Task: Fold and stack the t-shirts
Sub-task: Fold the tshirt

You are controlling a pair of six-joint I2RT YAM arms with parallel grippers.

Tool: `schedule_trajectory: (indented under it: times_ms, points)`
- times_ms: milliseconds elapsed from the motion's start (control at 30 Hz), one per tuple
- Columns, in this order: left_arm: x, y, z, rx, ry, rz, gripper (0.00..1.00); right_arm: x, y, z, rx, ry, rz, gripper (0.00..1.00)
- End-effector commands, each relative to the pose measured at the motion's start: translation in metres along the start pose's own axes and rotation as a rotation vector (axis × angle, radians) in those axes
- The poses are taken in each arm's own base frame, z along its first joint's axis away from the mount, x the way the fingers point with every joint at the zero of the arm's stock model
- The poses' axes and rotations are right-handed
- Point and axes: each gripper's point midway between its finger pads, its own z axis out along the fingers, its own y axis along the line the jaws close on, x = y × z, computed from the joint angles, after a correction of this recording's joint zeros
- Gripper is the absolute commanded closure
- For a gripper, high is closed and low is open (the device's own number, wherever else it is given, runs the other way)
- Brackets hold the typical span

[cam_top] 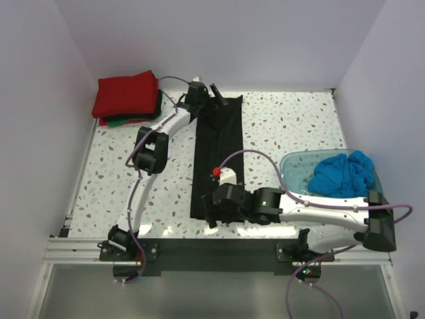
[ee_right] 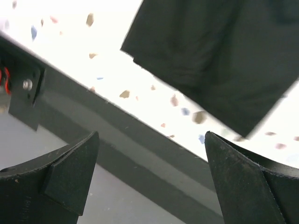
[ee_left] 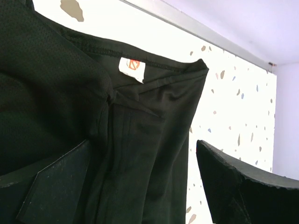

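A black t-shirt (cam_top: 216,156) lies folded into a long narrow strip down the middle of the table. In the left wrist view its collar end (ee_left: 140,121) shows a small white neck label (ee_left: 131,66). My left gripper (cam_top: 207,100) hovers open over that far end, the fingers (ee_left: 233,182) straddling the fabric without closing on it. My right gripper (cam_top: 210,211) stands open at the strip's near end; the hem corner (ee_right: 219,60) lies just beyond its fingertips (ee_right: 70,177). A folded red t-shirt (cam_top: 126,95) tops a green one (cam_top: 123,122) at the back left. A crumpled bright blue t-shirt (cam_top: 342,174) sits in the tub.
The translucent blue plastic tub (cam_top: 295,174) stands at the right, beside the right arm. White walls close in the back and both sides. The dark front rail (ee_right: 140,154) runs under the right gripper. Speckled tabletop (cam_top: 285,126) shows between strip and tub.
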Motion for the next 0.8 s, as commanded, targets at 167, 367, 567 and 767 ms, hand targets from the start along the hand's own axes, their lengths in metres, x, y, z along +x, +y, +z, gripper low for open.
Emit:
schedule_trajectory:
  times_ms: [167, 367, 567, 767]
  points:
    - [-0.019, -0.085, -0.084, 0.106, 0.037, 0.166, 0.00, -0.022, -0.090, -0.022, 0.279, -0.136, 0.121, 0.01]
    - [-0.046, -0.140, -0.175, 0.162, -0.008, 0.242, 0.00, -0.015, -0.112, -0.026, 0.292, -0.156, 0.229, 0.01]
    - [0.016, -0.067, -0.248, -0.030, 0.103, 0.263, 0.00, 0.013, -0.133, -0.023, 0.328, -0.125, 0.283, 0.01]
    - [0.125, 0.017, -0.321, -0.053, 0.190, 0.153, 0.00, 0.027, -0.115, -0.003, 0.182, -0.098, 0.338, 0.01]
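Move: The black t-shirt's near-left corner lies roughly 50 cm back, 8 cm to the left and 5 cm below the left hand; the red t-shirt stack is about 34 cm to that hand's left, level with it. For the right hand, the shirt's near-right corner is some 10 cm to the right, 1 cm ahead and 12 cm below; the near-left corner is about 7 cm left, 1 cm ahead, equally low, and the blue basket's middle roughly 38 cm right, 14 cm ahead. Open left hand rises, then swings back some 28 cm; open right shifts right about 13 cm, sinking near-right corner-ward. ##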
